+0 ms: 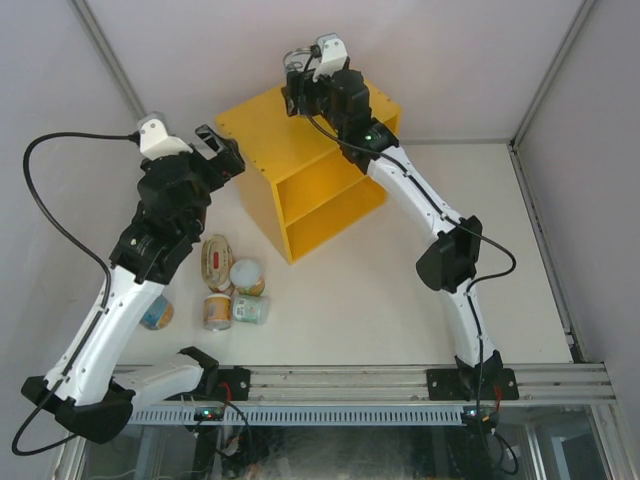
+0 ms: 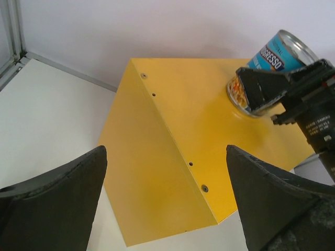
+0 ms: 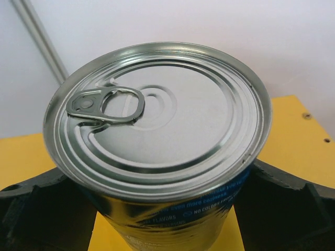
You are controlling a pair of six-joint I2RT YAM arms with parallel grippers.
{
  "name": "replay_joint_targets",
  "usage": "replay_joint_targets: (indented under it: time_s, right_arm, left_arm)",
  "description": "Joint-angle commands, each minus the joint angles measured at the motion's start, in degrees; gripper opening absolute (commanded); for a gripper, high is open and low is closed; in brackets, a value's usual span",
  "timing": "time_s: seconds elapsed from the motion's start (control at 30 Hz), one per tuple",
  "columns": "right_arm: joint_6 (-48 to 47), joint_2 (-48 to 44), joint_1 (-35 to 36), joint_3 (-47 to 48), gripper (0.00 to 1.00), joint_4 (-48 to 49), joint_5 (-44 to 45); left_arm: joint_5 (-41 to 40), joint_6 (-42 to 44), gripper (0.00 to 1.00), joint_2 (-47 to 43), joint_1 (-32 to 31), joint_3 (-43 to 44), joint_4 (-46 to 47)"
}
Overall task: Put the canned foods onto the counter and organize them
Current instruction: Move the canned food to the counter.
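A tall blue-labelled can [image 3: 157, 136] with a pull-tab lid sits between the fingers of my right gripper [image 3: 167, 209], which is shut on its sides. In the left wrist view this can [image 2: 277, 57] is tilted, with its base at the far part of the yellow counter's [image 2: 178, 104] flat top; I cannot tell whether it touches. My left gripper [image 2: 167, 198] stands open and empty, above the table at the counter's left side. In the top view, several more cans lie on the table by the left arm: an oval tin [image 1: 216, 262] and small round cans [image 1: 247, 275].
The counter [image 1: 290, 140] stands at the back middle with its open shelves facing front right. One round can [image 1: 157, 313] lies partly under the left arm. Walls close in behind and on both sides of the table.
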Motion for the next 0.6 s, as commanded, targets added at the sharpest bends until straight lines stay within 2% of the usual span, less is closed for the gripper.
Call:
replay_joint_targets:
  time_s: [0.0, 0.57]
  right_arm:
    - [-0.01, 2.74, -2.95, 4.59, 0.74, 4.89, 0.77]
    - [-0.09, 10.51, -6.31, 9.47, 0.86, 11.13, 0.21]
  left_arm:
    - [3.1, 2.99, 0.98, -0.73, 0.7, -2.1, 5.85]
    - [4.94, 2.76, 0.98, -0.98, 0.72, -6.57, 9.62]
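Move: The right hand already holds the blue can on the yellow counter's top; the back right corner of that top lies about 11 cm ahead of this hand, 7 cm right and 5 cm below. The top's front left corner is some 23 cm back and 5 cm left of the hand, its front right corner roughly 3 cm back and 19 cm right. From the left hand, the back right corner lies around 33 cm ahead, 24 cm right and 8 cm below. Forward and to its right at near-constant height, the right hand carries the gripped can about 6.5 cm diagonally towards the counter's back right corner, slowing towards the end; the wrist tips up some 5–10 degrees and the pinch is kept. The empty left hand, still open, eases a couple of centimetres down, right and slightly forward. ##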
